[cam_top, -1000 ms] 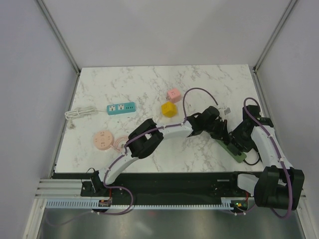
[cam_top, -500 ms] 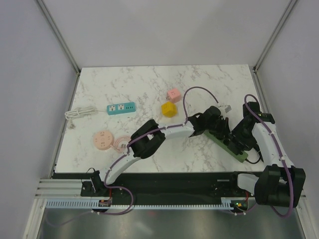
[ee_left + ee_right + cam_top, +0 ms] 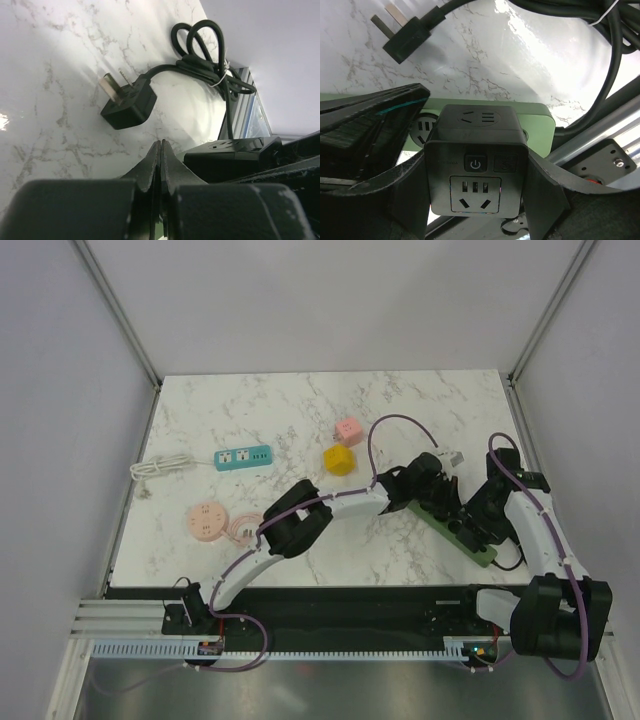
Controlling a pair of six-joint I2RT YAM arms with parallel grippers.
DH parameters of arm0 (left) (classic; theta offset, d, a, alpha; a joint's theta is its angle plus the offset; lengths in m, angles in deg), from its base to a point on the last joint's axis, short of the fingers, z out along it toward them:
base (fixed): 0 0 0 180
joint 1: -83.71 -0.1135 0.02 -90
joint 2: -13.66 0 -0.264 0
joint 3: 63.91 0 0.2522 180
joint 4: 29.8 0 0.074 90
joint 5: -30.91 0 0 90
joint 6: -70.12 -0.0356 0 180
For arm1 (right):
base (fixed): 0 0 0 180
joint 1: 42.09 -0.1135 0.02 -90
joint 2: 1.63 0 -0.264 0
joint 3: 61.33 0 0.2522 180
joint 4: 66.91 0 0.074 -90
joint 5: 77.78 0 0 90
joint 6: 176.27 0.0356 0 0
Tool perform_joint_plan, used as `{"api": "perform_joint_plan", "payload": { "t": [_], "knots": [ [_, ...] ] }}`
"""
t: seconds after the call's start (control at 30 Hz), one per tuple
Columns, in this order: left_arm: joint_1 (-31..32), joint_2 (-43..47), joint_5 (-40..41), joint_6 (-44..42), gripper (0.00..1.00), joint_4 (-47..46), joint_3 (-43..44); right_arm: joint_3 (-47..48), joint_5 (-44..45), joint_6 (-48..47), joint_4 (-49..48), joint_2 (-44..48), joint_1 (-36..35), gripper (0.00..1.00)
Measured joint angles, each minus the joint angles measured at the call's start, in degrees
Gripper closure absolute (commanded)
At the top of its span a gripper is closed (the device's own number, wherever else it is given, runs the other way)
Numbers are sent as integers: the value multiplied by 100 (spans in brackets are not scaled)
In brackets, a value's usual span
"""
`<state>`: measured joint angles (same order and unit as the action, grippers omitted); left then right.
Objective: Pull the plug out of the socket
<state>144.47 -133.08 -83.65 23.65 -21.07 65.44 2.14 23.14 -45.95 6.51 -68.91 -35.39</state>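
Observation:
A green power strip [image 3: 478,545] lies at the right of the table and also shows in the right wrist view [image 3: 536,126]. A black cube plug [image 3: 476,165] with a power button sits on the strip's face. My right gripper [image 3: 476,200] is shut on this cube, one finger [image 3: 545,192] on each side; it also shows in the top view [image 3: 480,515]. My left gripper [image 3: 160,146] is shut and empty, its tips low beside the cube [image 3: 230,156], at the strip's far end [image 3: 440,502]. The strip's own black cord plug [image 3: 127,102] lies loose on the marble.
The strip's coiled black cord [image 3: 200,50] lies near the table's right edge. A yellow cube [image 3: 339,460], a pink cube [image 3: 348,430], a teal power strip [image 3: 243,456] with a white cable [image 3: 160,468], and a round pink socket [image 3: 206,521] lie to the left.
My left gripper has moved a little forward. My right wrist has shifted slightly and stays shut on the black cube plug.

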Motion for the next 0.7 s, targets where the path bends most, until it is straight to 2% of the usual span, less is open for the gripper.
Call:
{"api": "perform_joint_plan", "payload": {
  "t": [0.2,0.53,0.7],
  "knots": [
    [-55,61,-107,-175,98,17,-216,-564,-48,59,-446,234,2,100],
    [-35,1078,-127,-317,98,-400,-1753,-627,-50,37,-603,262,2,100],
    [-13,1303,-129,-356,98,-466,-2098,-643,-46,39,-662,273,2,100]
  ]
}}
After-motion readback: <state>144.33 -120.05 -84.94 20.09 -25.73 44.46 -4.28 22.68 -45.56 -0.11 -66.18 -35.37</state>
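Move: The green power strip lies under the left hand, its middle some 3 cm to the left, a centimetre back and 2 cm lower. The black plug cube, pinched by the right hand, sits about 5 cm back and 4 cm right of the left hand; the two-pin plug is roughly 3 cm ahead, 5 cm right and 4 cm below. From the right hand the strip's middle is some 4 cm ahead, 6 cm left and 4 cm down. Still pinching the plug cube with the strip hanging on under it, the right hand sinks about 2 cm towards the table, then stays. The left hand's shut fingers, lying across the strip beside the cube, dip about a centimetre and then draw off it, roughly 5 cm left and 3 cm back, clearing to the strip's near-left side. ##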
